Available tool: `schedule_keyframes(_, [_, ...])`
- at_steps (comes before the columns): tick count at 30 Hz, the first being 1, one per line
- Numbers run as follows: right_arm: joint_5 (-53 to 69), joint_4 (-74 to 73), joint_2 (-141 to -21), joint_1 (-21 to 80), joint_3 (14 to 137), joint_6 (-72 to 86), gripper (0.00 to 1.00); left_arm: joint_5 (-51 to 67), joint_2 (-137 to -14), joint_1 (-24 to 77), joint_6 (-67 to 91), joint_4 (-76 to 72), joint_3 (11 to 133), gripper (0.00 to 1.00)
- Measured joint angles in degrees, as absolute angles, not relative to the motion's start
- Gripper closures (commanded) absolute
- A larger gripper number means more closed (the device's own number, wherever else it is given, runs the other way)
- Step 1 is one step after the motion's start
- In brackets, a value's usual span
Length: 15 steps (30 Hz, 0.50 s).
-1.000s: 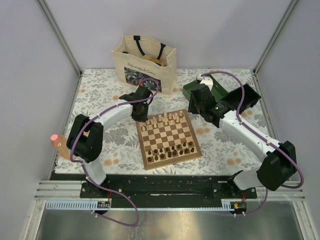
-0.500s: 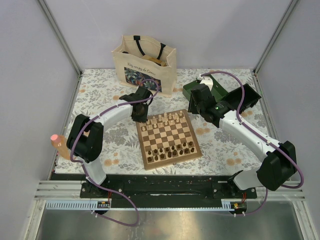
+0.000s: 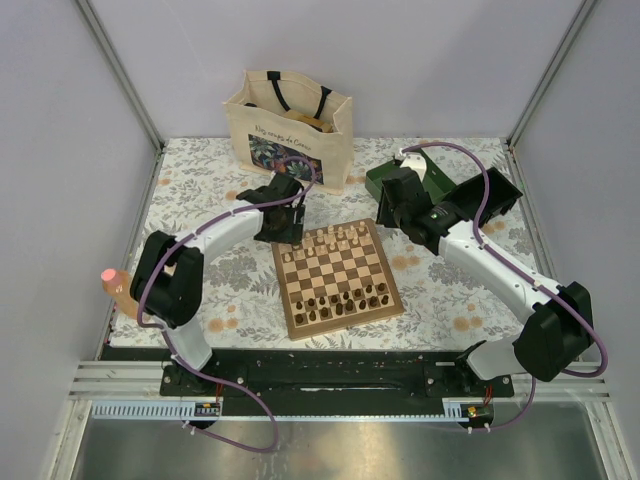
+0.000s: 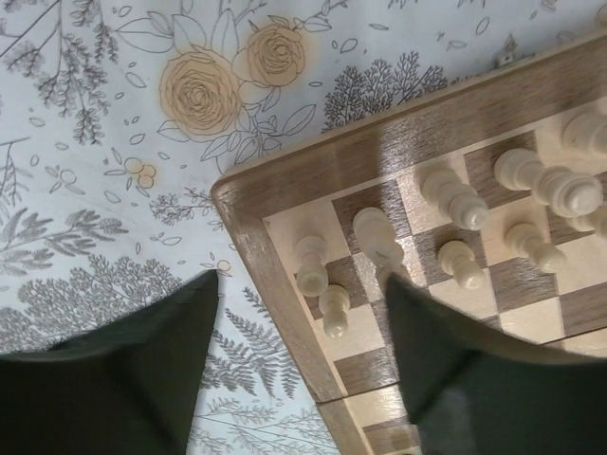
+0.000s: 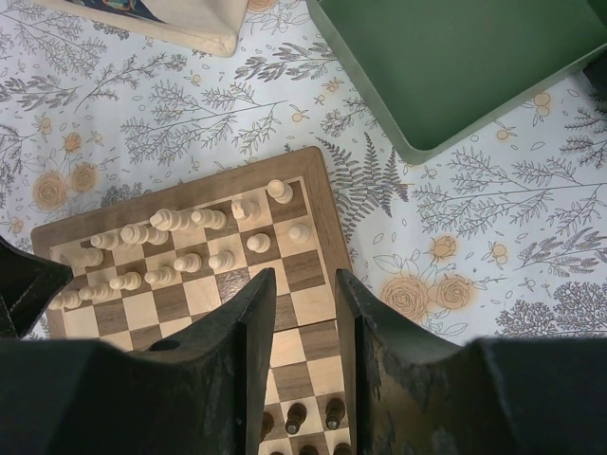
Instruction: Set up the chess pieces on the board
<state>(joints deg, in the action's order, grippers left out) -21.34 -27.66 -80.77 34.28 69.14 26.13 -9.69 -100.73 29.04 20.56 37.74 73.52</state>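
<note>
The board (image 3: 338, 272) lies at the table's middle, with cream chess pieces (image 3: 330, 241) in its two far rows and dark ones (image 3: 346, 299) in its two near rows. My left gripper (image 3: 281, 226) hangs over the board's far-left corner. In the left wrist view it (image 4: 301, 284) is open, its dark fingers (image 4: 142, 370) wide apart on either side of the board's edge (image 4: 379, 142), and a cream corner piece (image 4: 311, 266) and a pawn (image 4: 333, 311) stand free between them. My right gripper (image 5: 305, 277) hovers open and empty above the board (image 5: 327, 204), near its far-right corner.
A green box (image 3: 445, 185) sits at the back right, just beyond the right gripper. A printed tote bag (image 3: 290, 125) stands behind the board. An orange bottle with a pink cap (image 3: 118, 292) is at the table's left edge.
The left gripper's jaws have spread wide and it has shifted slightly back from the board's corner. The right arm has not moved.
</note>
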Motion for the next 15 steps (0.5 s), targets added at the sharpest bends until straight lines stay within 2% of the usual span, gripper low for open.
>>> schedule_keyframes(1, [-21.34, -27.66, -80.77, 34.17, 69.14, 26.0, 0.59, -9.87, -100.2, 29.02, 20.38, 37.85, 73.45, 0.01])
schedule_keyframes(4, [-21.43, -27.7, -80.75, 33.3, 69.14, 25.76, 0.53, -11.11, -96.62, 28.99, 21.17, 38.09, 73.03, 0.01])
schedule_keyframes(5, [-21.47, -27.7, -80.75, 32.82, 69.14, 25.71, 0.43, -11.75, -94.56, 28.93, 21.26, 38.13, 72.95, 0.01])
schedule_keyframes(10, [-21.58, -28.25, -80.23, 27.86, 68.9, 25.87, 0.12, -12.91, -85.86, 27.05, 21.65, 37.93, 72.95, 0.01])
schedule_keyframes(13, [-21.85, -28.36, -78.5, 23.75, 67.4, 26.24, 0.01, -11.79, -82.39, 22.83, 22.98, 37.74, 72.64, 0.01])
schedule_keyframes(15, [-21.98, -28.53, -76.44, 20.23, 65.39, 26.68, 0.01, -10.7, -80.55, 18.63, 24.29, 37.34, 71.29, 0.01])
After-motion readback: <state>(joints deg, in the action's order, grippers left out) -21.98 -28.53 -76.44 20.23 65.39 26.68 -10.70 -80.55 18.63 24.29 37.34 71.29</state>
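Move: The far-left corner rook stands between the left hand's open fingers, its middle about 2 cm below the hand point. The nearest pawn is some 2 cm back and 1 cm right of that rook; the white piece beside it is about 3 cm right and 1 cm farther out. From the right hand the rook lies roughly 20 cm left, 1 cm back and 15 cm lower. Left hand opens, rises about 11 cm off the rook, then veers left; right swings 10 cm right, opening. ##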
